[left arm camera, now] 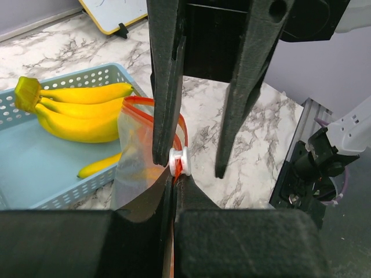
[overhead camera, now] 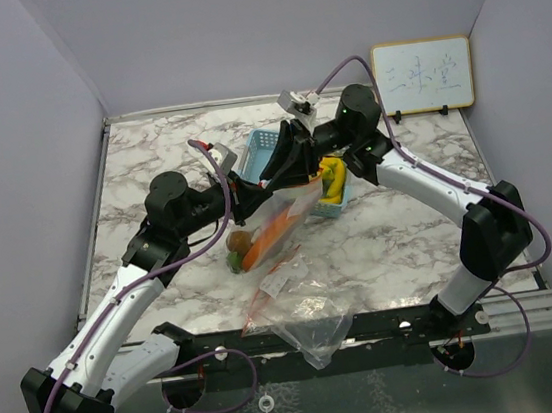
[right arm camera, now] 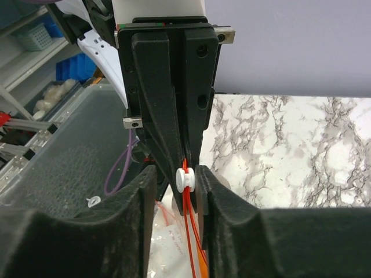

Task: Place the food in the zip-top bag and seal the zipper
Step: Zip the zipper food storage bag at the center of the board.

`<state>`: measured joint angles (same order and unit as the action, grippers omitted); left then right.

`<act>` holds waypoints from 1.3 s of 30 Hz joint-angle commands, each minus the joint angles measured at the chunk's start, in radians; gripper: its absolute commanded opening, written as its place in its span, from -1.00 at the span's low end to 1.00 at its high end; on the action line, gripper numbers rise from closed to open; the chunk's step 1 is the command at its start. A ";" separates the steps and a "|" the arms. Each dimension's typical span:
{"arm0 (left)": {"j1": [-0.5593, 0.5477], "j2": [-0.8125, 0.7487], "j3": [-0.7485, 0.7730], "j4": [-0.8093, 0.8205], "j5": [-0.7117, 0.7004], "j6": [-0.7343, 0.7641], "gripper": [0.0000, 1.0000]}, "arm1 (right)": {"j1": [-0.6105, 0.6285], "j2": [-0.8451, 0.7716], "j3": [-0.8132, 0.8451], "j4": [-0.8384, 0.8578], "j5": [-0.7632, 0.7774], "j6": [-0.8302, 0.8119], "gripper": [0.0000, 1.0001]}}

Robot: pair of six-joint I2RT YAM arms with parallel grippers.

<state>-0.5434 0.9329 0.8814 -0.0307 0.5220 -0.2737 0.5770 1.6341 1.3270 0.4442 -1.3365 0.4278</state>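
The clear zip-top bag [overhead camera: 291, 285] with an orange-red zipper hangs between both grippers above the table. It holds an orange carrot [overhead camera: 274, 232], a small brown round fruit [overhead camera: 238, 241] and something green. My left gripper [left arm camera: 174, 182] is shut on the bag's zipper edge just below the white slider [left arm camera: 179, 161]. My right gripper [right arm camera: 175, 172] is open and straddles the slider [right arm camera: 186, 179]; one finger touches it and the other stands apart. Yellow bananas [left arm camera: 75, 110] lie in the blue mesh basket [left arm camera: 35, 174], and they show in the top view [overhead camera: 332, 179] too. No eggplant or leafy vegetable shows.
The blue basket [overhead camera: 267, 145] stands right behind the joined grippers. A small whiteboard [overhead camera: 422, 76] leans on the back wall at the right. A second, empty bag lies over the black rail [overhead camera: 391, 321] at the table's near edge.
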 commanded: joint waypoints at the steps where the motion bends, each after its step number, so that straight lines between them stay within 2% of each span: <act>1: 0.005 -0.020 0.003 0.065 -0.024 0.011 -1.00 | 0.006 0.018 0.033 -0.018 -0.013 -0.015 -0.39; 3: 0.004 -0.018 0.004 0.066 -0.028 0.014 -1.00 | 0.006 0.019 0.032 -0.034 -0.014 -0.027 -0.46; 10: 0.006 -0.016 0.007 0.065 -0.043 0.023 -1.00 | 0.006 0.020 0.037 -0.078 -0.022 -0.057 -0.95; 16: 0.009 -0.035 0.010 0.056 -0.077 0.032 -1.00 | 0.006 0.004 0.063 -0.339 0.042 -0.274 -0.96; 25: 0.020 -0.075 0.022 0.014 -0.129 0.052 -1.00 | -0.002 -0.007 0.067 -0.599 0.186 -0.521 -0.96; 29: 0.027 -0.090 0.050 -0.040 -0.153 0.080 -1.00 | -0.048 -0.022 0.040 -0.636 0.223 -0.565 -0.96; 33: 0.029 -0.106 0.090 -0.116 -0.253 0.142 -1.00 | -0.097 -0.063 -0.027 -0.628 0.253 -0.578 -0.96; 39: 0.031 -0.131 0.136 -0.158 -0.380 0.226 -1.00 | -0.120 -0.161 -0.161 -0.617 0.429 -0.638 -0.96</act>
<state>-0.5236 0.8497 0.9363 -0.2180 0.2752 -0.1318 0.4751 1.5467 1.2457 -0.1360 -1.0882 -0.1352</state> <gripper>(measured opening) 0.013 0.059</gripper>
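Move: The white slider is already between the right hand's open fingertips, within about 1 cm of it; from the left hand, pinching the zipper's near end, it lies some 3 cm right and 1 cm ahead. From the right hand, the zipper's far end is about 9 cm right, 4 cm ahead and 8 cm lower; the carrot in the bag hangs some 18 cm below, 3 cm back and 1 cm left; the basket is around 15 cm ahead, 8 cm right, 25 cm down. The right fingers shut on the white slider and pinch it, then drag it along the zipper away from the left hand, down about 8 cm and forward 5, veering some 4 cm right late on, fingertips tipping down and the wrist turning clockwise. The left hand keeps its pinch on the near end and draws about 5 cm left and a little forward, turning counter-clockwise. ##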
